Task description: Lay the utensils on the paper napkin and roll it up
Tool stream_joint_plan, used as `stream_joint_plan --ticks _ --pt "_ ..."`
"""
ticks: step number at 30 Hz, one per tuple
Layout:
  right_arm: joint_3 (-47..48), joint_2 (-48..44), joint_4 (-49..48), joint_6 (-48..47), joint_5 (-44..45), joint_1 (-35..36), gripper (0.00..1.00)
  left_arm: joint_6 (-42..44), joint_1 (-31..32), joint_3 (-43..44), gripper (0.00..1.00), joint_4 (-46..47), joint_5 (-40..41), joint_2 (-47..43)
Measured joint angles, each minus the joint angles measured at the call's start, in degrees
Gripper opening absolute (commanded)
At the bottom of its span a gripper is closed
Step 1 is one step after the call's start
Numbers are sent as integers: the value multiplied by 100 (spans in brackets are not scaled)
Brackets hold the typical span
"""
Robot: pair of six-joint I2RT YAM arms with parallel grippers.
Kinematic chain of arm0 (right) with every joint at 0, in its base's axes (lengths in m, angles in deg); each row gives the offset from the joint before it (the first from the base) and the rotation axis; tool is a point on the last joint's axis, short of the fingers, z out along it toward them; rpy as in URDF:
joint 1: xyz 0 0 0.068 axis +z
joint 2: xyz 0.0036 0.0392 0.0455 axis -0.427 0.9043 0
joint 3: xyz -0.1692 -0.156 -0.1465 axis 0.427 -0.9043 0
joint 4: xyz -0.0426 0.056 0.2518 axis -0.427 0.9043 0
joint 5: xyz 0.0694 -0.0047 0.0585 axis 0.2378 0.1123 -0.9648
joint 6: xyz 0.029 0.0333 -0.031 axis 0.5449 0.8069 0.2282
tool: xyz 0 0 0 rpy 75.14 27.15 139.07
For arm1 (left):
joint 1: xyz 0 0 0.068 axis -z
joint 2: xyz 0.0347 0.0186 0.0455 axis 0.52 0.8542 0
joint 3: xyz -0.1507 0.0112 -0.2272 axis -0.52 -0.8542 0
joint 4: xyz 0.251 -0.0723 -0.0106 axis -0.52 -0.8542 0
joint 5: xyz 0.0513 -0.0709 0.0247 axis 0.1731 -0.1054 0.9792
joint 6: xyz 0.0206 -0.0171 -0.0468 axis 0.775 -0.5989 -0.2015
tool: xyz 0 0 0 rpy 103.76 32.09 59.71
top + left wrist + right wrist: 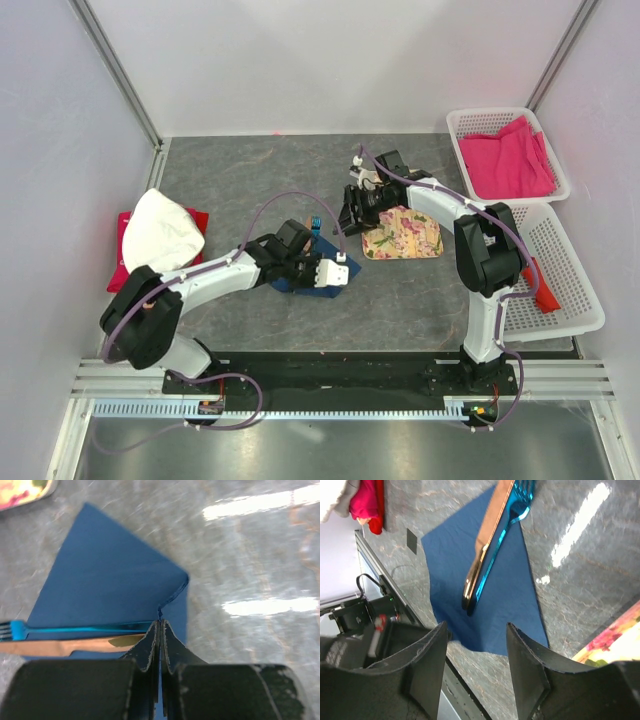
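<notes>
A dark blue paper napkin [110, 590] lies on the grey table with one edge lifted, also in the right wrist view [490, 610] and partly under my left arm in the top view [298, 285]. On it lie a bright-blue fork [75, 628] and a copper-coloured knife [65, 645], side by side, both also in the right wrist view: fork [506, 527], knife [487, 535]. My left gripper [160, 625] is shut on the napkin's edge at the handle ends. My right gripper [476, 630] is open and empty, hovering above the napkin's corner, beside the floral mat [403, 232].
Two white baskets stand at the right: the far one [455, 120] holds pink cloth [510, 155], the near one [575, 320] a red-handled tool [540, 285]. A white cloth [162, 230] lies on a red pad at the left wall.
</notes>
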Motion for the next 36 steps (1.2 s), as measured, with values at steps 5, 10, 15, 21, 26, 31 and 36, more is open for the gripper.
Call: stream_joint_plan --ticks 5,10,15,21,26,31,36 --pt "-236 0 22 2 -46 -20 45 61 -323 70 2 140 -2 282" --pt "-400 0 11 68 -197 -20 34 63 -514 87 2 378 -4 411" --pt "-758 0 -138 284 -466 -17 28 59 -614 44 2 822 7 411" --pt "-1064 0 -273 505 -734 7 17 57 -621 -116 2 1158 15 411" --pt "-1121 0 -376 623 -872 133 14 57 -632 -133 2 1307 48 428" --pt "-1257 0 -420 671 -920 417 14 57 -643 -210 2 1462 83 481" --pt "-1360 0 -415 715 -953 636 13 57 -660 -282 2 1561 227 546"
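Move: The left hand already pinches the lifted near corner of the napkin. From that hand the fork's middle lies about 9 cm ahead and 1 cm right, with the knife's about 9 cm ahead and 1 cm left, both some 4 cm below. From the right hand, the right end of the napkin's fold is roughly 14 cm back, 3 cm left and 9 cm down; the floral tray's middle sits about 12 cm to its right and 2 cm ahead. Forward over the utensil handles, the left hand carries the pinched napkin corner about 6 cm, quickly at first, then creeping and sinking slightly, fingers still shut. The right hand meanwhile comes back about 10 cm, dropping 4 cm and drifting a little left towards the folded edge beside the left hand, its wrist tilting nearly 20 degrees as its half-open fingers close nearly shut. Whether they touch the cloth can't be seen. ##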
